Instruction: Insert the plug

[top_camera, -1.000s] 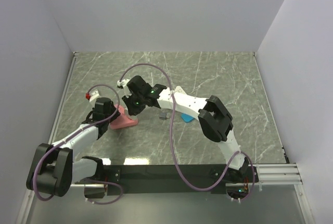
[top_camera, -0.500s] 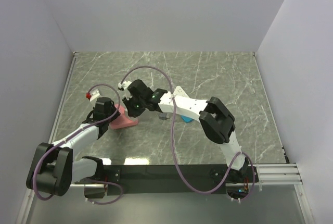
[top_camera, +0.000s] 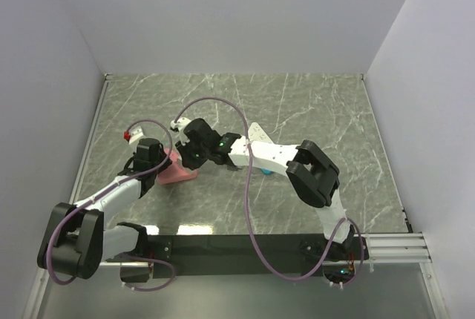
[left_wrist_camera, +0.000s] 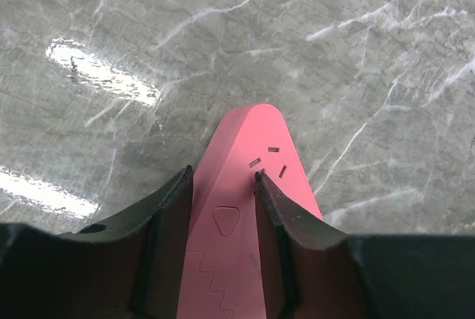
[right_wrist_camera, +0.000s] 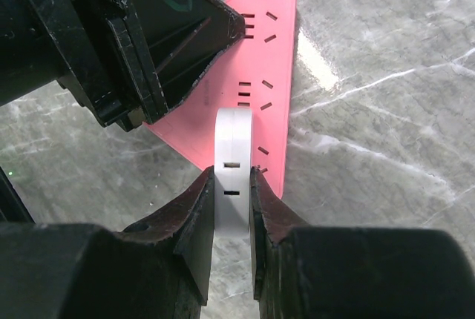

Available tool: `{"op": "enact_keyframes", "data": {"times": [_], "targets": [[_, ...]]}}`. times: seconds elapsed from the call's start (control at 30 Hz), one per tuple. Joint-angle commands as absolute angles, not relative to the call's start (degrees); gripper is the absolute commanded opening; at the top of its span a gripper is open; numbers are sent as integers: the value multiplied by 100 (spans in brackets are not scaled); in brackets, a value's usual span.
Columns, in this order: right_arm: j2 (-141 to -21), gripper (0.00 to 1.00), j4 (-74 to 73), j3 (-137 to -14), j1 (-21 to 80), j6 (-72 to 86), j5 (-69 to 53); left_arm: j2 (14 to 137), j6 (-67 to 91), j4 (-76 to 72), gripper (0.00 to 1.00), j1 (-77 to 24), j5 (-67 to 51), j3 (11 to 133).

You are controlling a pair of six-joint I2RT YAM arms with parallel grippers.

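A pink triangular power strip [left_wrist_camera: 249,148] lies flat on the marble table, with several socket slots on its top face. My left gripper [left_wrist_camera: 223,175] is shut on its sides near a triangular button. In the right wrist view my right gripper [right_wrist_camera: 231,172] is shut on a white plug [right_wrist_camera: 233,137], which is held just above the pink strip [right_wrist_camera: 263,67] beside a row of slots. Whether the plug touches the strip cannot be told. The left gripper's black fingers [right_wrist_camera: 159,33] sit close on the left. From above, both grippers [top_camera: 152,157] [top_camera: 191,157] meet at the strip [top_camera: 180,174].
A small blue object [top_camera: 265,171] peeks out under the right forearm. Purple cables [top_camera: 246,200] loop over both arms. White walls enclose the table on three sides, and a black rail [top_camera: 237,248] runs along the near edge.
The right arm has stretched out lower and nearer the strip, bringing the plug down toward it and covering most of the blue object. The left gripper and the strip have stayed put.
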State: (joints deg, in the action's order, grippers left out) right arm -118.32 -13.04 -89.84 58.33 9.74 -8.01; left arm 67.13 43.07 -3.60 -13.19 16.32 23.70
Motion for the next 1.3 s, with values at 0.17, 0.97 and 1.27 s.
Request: {"op": "enact_keyframes", "data": {"times": [0.17, 0.97, 1.27], "targets": [[-12419, 0, -2267, -8727, 6214, 1046, -1301, 6601, 4386, -343, 60, -1573, 396, 2522], [-11452, 0, -2417, -8464, 6065, 1037, -351, 3912, 4263, 1327, 100, -1573, 2355, 2769], [-11180, 22, -2347, -8605, 6064, 844, -923, 3393, 4228, 1318, 99, -1573, 2707, 2619]]}}
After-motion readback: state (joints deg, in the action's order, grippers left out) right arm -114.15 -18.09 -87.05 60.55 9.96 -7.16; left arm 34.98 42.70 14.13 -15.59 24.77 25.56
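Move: My left fingers already straddle the far-left corner of the pink socket block, whose middle lies about 4 cm back and 2 cm right of that hand, some 2 cm lower. The white plug stands roughly 3 cm back and 7 cm right of it. The plug is in my right hand, already on the block; from there the block's middle is some 6 cm left, 1 cm back and 5 cm down, and the white triangular block about 22 cm right and 8 cm ahead. I open my left fingers wide and free the pink block's corner, edging slightly right, then lift about 11 cm while drawing back some 4 cm and drifting left, tilting the fingers up. My right hand keeps its grip on the white plug against the block and drags back about 3 cm and slightly right, hardly changing height. ##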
